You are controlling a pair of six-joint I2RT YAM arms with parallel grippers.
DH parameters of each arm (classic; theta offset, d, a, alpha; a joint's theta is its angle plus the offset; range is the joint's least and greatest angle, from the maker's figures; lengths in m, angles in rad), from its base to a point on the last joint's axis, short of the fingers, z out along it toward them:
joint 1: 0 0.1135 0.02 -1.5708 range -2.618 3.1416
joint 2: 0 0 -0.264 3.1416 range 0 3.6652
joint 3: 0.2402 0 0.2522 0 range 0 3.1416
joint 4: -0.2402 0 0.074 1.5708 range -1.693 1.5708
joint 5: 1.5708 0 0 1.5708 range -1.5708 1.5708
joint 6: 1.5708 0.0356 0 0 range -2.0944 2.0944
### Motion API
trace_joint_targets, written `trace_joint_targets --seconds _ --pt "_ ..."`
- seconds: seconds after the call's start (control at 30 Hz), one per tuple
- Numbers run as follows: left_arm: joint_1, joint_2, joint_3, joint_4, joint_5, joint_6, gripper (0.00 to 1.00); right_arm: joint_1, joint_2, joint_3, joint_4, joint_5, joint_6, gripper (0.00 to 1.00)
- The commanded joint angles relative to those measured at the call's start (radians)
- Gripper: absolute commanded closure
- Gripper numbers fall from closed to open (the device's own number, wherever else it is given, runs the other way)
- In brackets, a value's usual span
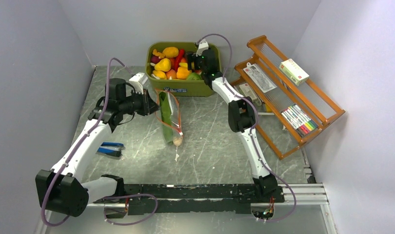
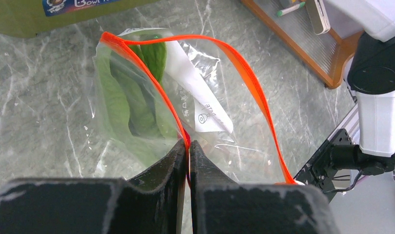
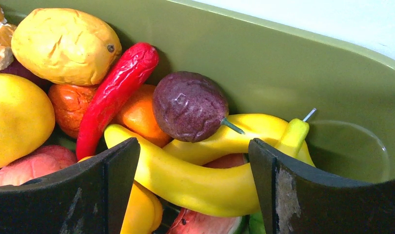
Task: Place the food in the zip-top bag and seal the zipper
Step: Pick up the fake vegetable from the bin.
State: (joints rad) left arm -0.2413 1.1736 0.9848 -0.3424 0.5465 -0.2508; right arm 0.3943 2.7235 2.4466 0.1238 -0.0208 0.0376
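Observation:
The clear zip-top bag [image 1: 170, 117] hangs from my left gripper with its mouth held open. Green leaves [image 2: 132, 97] and a white label show inside it, and a small pale piece [image 1: 177, 141] sits at its near end. My left gripper [image 2: 189, 146] is shut on the red-orange zipper [image 2: 244, 73] at the mouth's near edge. My right gripper [image 3: 193, 153] hangs open inside the olive-green tub [image 1: 186, 87], its fingers either side of a yellow banana [image 3: 195, 180]. Just beyond lie a purple round fruit [image 3: 189, 105] and the red chili [image 3: 117, 92].
The tub holds several more toy fruits in yellow, orange and red. A wooden rack [image 1: 293, 97] with packets, a white box and markers stands at the right. A blue and black tool [image 1: 110, 148] lies near the left arm. Grey walls close in on three sides.

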Motion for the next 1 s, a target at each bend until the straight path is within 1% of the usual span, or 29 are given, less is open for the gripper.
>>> trace_joint_targets --seconds 0.0,0.07,0.13,0.27,0.4,0.53,0.6,0.63,0.83,0.93,0.97 --pt "-0.003 -0.042 0.034 -0.002 0.028 0.003 0.93 -0.008 0.045 0.013 0.031 -0.011 0.005 0.19" --pt "-0.003 -0.048 0.044 -0.009 0.021 0.006 0.93 -0.01 0.039 -0.011 0.07 -0.019 0.008 0.23" --pt "-0.003 -0.051 0.054 -0.018 0.013 0.014 0.93 -0.011 0.044 -0.013 0.098 -0.027 0.009 0.31" --pt "-0.003 -0.058 0.061 -0.03 -0.009 0.024 0.93 -0.015 0.05 0.004 0.141 -0.055 0.023 0.5" --pt "-0.004 -0.061 0.057 -0.028 -0.009 0.019 0.93 -0.017 0.007 -0.05 0.2 -0.073 0.04 0.62" --pt "-0.003 -0.059 0.045 -0.014 -0.007 0.008 0.93 -0.017 -0.047 -0.112 0.227 -0.112 0.044 0.84" --pt "-0.003 -0.049 0.046 -0.015 -0.003 0.006 0.93 -0.019 -0.08 -0.157 0.252 -0.126 0.046 0.98" --pt "-0.004 -0.046 0.047 -0.016 -0.002 0.005 0.93 -0.018 -0.095 -0.176 0.264 -0.129 0.047 1.0" --pt "-0.004 -0.048 0.045 -0.007 -0.026 0.001 0.93 -0.018 -0.162 -0.22 0.237 -0.157 0.07 1.0" --pt "-0.003 -0.04 0.046 0.002 -0.037 -0.011 0.93 -0.017 -0.257 -0.324 0.253 -0.173 0.099 1.0" --pt "-0.003 -0.037 0.046 0.005 -0.041 -0.015 0.91 -0.016 -0.28 -0.354 0.252 -0.181 0.106 1.0"
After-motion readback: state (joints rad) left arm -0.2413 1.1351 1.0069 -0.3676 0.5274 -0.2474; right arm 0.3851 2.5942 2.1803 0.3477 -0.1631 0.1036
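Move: The right hand is already low in the bin, fingers spread, with the curved yellow vegetable about 3 cm below it, 1 cm ahead and 1 cm to its right. Around that hand, slightly below, the dark purple fruit sits 5 cm ahead and 2 cm left, the red chili 4 cm ahead and 8 cm left, and a rear banana 5 cm ahead and 3 cm right. From the left hand the yellow vegetable lies about 33 cm ahead, 16 cm right and 11 cm lower. The right hand all but stays in place over the curved yellow vegetable while its fingers go from wide open to fully shut, then with them closed it eases back towards the robot by nearly 3 cm, rising about 1.5 cm, drifting a little left and turning some 7 degrees counter-clockwise with its left side lifting slightly. The left hand keeps its pinch on the bag's orange zipper edge and rises about 1.5 cm. ##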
